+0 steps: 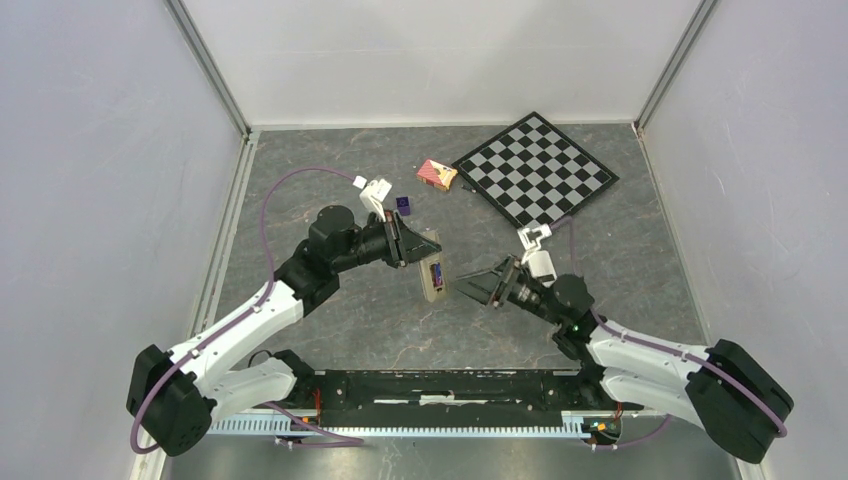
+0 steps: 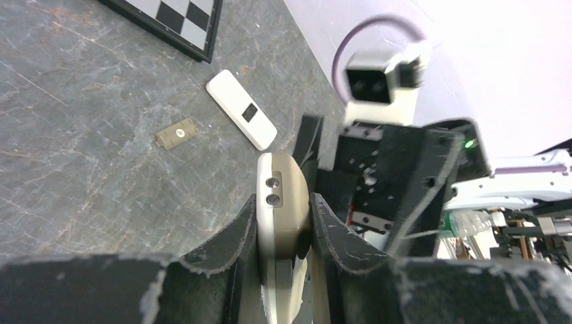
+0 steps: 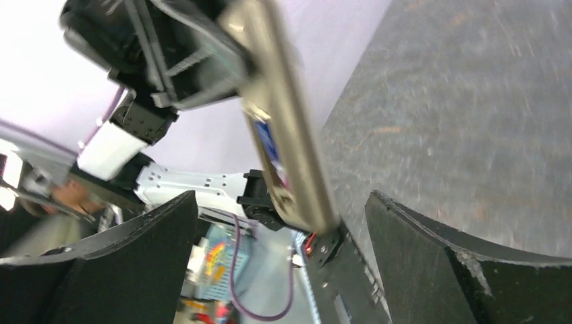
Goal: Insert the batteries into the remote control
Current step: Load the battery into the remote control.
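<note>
The olive-tan remote control (image 1: 432, 268) hangs above the table, and my left gripper (image 1: 424, 250) is shut on its upper end. Seen from the left wrist, the fingers (image 2: 226, 246) press both sides of the remote's rounded end (image 2: 283, 202). A purple-blue battery (image 1: 437, 275) sits in the open bay on its back, and shows again in the right wrist view as a blue battery (image 3: 268, 143) in the tan shell (image 3: 287, 135). Just right of the remote, my right gripper (image 1: 474, 285) is open and wide, holding nothing, with the remote's lower end between and beyond its fingers (image 3: 432, 250).
A checkerboard (image 1: 535, 168) lies at the back right, with a small red-orange box (image 1: 437, 174) beside it. A small dark blue object (image 1: 403, 206) lies behind the left gripper. On the table there are also a white remote (image 2: 241, 118) and a tan battery cover (image 2: 176, 133).
</note>
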Tool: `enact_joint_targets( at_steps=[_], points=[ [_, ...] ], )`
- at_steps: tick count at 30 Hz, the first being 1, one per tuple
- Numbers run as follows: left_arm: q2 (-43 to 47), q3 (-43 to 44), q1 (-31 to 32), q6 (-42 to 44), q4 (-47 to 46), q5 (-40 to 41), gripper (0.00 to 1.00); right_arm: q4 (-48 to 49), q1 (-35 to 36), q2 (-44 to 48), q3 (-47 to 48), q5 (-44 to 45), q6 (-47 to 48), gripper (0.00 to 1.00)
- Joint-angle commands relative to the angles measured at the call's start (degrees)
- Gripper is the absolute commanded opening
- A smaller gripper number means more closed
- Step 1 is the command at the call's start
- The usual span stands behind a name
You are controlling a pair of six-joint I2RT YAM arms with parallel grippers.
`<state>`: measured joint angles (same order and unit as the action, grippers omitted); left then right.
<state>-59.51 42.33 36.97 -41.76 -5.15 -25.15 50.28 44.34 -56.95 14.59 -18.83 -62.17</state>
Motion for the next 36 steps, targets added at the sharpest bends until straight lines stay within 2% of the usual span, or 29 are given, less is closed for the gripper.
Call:
enact_joint_targets(
  at_steps=[1,6,11,15,19,23,36],
  points=[
    [1.3,-1.2,-0.3,0.0,-6.5,3.5,0.02,16.7,0.0,0.3,-11.2,9.8,-25.1,0.98],
    [0.7,-2.2,-0.3,-1.8,-9.4,7.0,0.02,17.4,0.5,-0.1,-11.4,13.3,-31.0,0.98],
    [0.3,-3.5,-0.3,-5.1,-13.5,9.2,0.02,12.5,1.9,-2.0,-8.3,15.4,-36.1,0.98],
    [0.3,-4.8,-0.3,-7.2,-16.6,11.0,0.02,7.3,2.7,-4.1,-3.5,15.3,-36.3,0.98],
    [0.3,-5.2,-0.3,-8.2,-17.5,11.6,0.02,7.5,3.0,-6.6,-0.2,15.9,-37.2,0.98],
    [0.4,-5.2,-0.3,-8.4,-17.4,11.6,0.02,3.6,3.4,-8.4,3.0,15.6,-37.0,0.98],
    [0.5,-5.6,-0.3,-8.0,-17.2,9.2,0.02,8.5,3.4,-16.2,6.4,15.1,-39.3,0.98]
  ],
)
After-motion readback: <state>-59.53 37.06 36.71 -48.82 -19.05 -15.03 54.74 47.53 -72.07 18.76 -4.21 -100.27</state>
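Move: Level with the right hand's wide-open fingers, the remote control's battery slot lies about 6 cm to the left and 2 cm ahead. The left gripper stands some 7 cm ahead and 6 cm left of the right hand; a white remote lies roughly 11 cm ahead, 20 cm right and 18 cm below. From the left hand, which already holds the remote's far end, the slot sits around 6 cm back, 1 cm right and 1 cm lower. Swinging back in towards the battery slot, the right hand first dips about 5 cm, slipping a little to its right, then rises and travels forward and left, rolling some 35 degrees about its pointing direction, fingers staying wide open. The left hand keeps its pinch on the remote and carries it about 3 cm forward, slightly up, turning counter-clockwise before holding still. ##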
